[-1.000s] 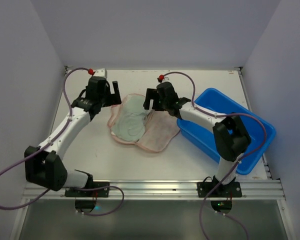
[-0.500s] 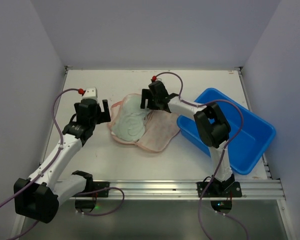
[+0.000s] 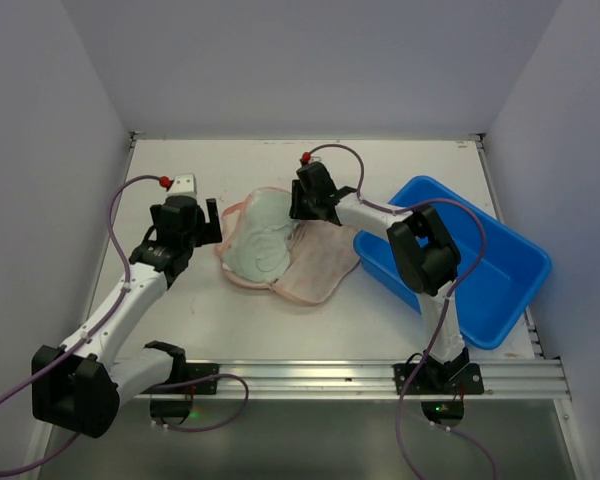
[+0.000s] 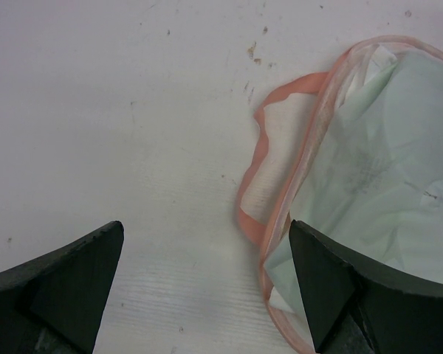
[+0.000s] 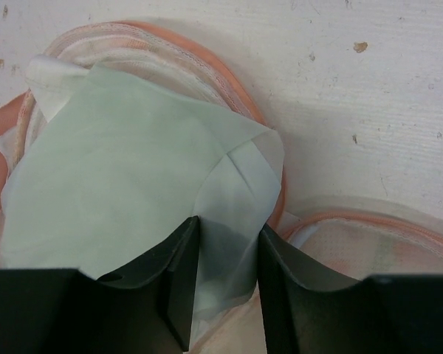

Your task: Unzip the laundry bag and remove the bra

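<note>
The laundry bag [image 3: 318, 270] lies unzipped and spread flat at mid-table, its pink mesh lining [image 5: 369, 247] up. The bra [image 3: 255, 245], pale white-green fabric, rests on the bag's left half. My right gripper [image 3: 293, 205] is down at the bra's far right corner. In the right wrist view its jaws [image 5: 229, 243] have closed in on a folded flap of the bra [image 5: 118, 169], which fills the gap between them. My left gripper [image 3: 208, 222] hangs open over bare table beside the bag's left rim [image 4: 310, 147], jaws [image 4: 205, 236] empty, right finger over the bra's edge [image 4: 376, 162].
A blue plastic tub [image 3: 480, 260] stands at the right, close to the right arm's elbow. A thin orange strap loop [image 4: 255, 169] lies on the table outside the bag's left rim. White walls close off the back and both sides.
The right jaws have narrowed onto the bra's flap. The left arm pulled back from the bag's far left side towards me, then held still with its jaws wide.
</note>
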Available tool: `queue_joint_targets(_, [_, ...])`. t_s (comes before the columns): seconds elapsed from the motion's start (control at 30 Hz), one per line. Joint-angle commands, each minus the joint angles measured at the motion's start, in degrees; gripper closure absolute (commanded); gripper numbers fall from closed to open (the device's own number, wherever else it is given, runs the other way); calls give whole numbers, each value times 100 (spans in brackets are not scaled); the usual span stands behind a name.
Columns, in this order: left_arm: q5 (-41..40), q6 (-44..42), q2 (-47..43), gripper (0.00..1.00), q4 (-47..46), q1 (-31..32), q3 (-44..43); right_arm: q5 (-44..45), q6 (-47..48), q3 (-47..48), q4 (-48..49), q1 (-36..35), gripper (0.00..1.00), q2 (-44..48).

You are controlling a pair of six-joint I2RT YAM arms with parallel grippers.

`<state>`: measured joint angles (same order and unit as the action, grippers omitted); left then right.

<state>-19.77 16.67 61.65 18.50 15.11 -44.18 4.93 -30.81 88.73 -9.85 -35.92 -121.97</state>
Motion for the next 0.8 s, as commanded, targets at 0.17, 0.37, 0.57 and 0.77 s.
queue_joint_targets(0.17, [-53, -129, 75, 3, -224, -44, -64, 8, 198, 66, 71, -20, 76, 446])
queue_joint_targets(0.37, [-36, -129, 102, 3, -207, -44, -73, 289, 417, 65, 27, -152, 97, 692])
queue_joint_targets(0.57, [-53, -129, 128, 3, -189, -44, -82, 360, 602, 197, -43, -301, 100, 973])
queue_joint_targets(0.77, [-53, -129, 128, 3, -171, -52, -82, 456, 760, 250, -70, -442, 100, 1246])
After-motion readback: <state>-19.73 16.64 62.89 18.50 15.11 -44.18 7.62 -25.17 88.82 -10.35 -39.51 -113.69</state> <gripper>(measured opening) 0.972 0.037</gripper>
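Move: The mint bra's bunched right side is already between the right hand's half-open fingers; the bra's middle lies about 8 cm to the left, 6 cm back and 2 cm lower. The opened bag flap's middle is some 5 cm to the right and 11 cm back, the bag handle about 15 cm left and 2 cm back. From the left hand, the bra is roughly 7 cm ahead, 17 cm to the right and 12 cm below. The bra's bunched side gets pinched as the right fingers close fully on it, the hand holding nearly still at first. Then the right hand draws the cloth up about 7 or 8 cm, gathering speed and easing a little left and back, its fingertips tilting upward by roughly 10 degrees. ##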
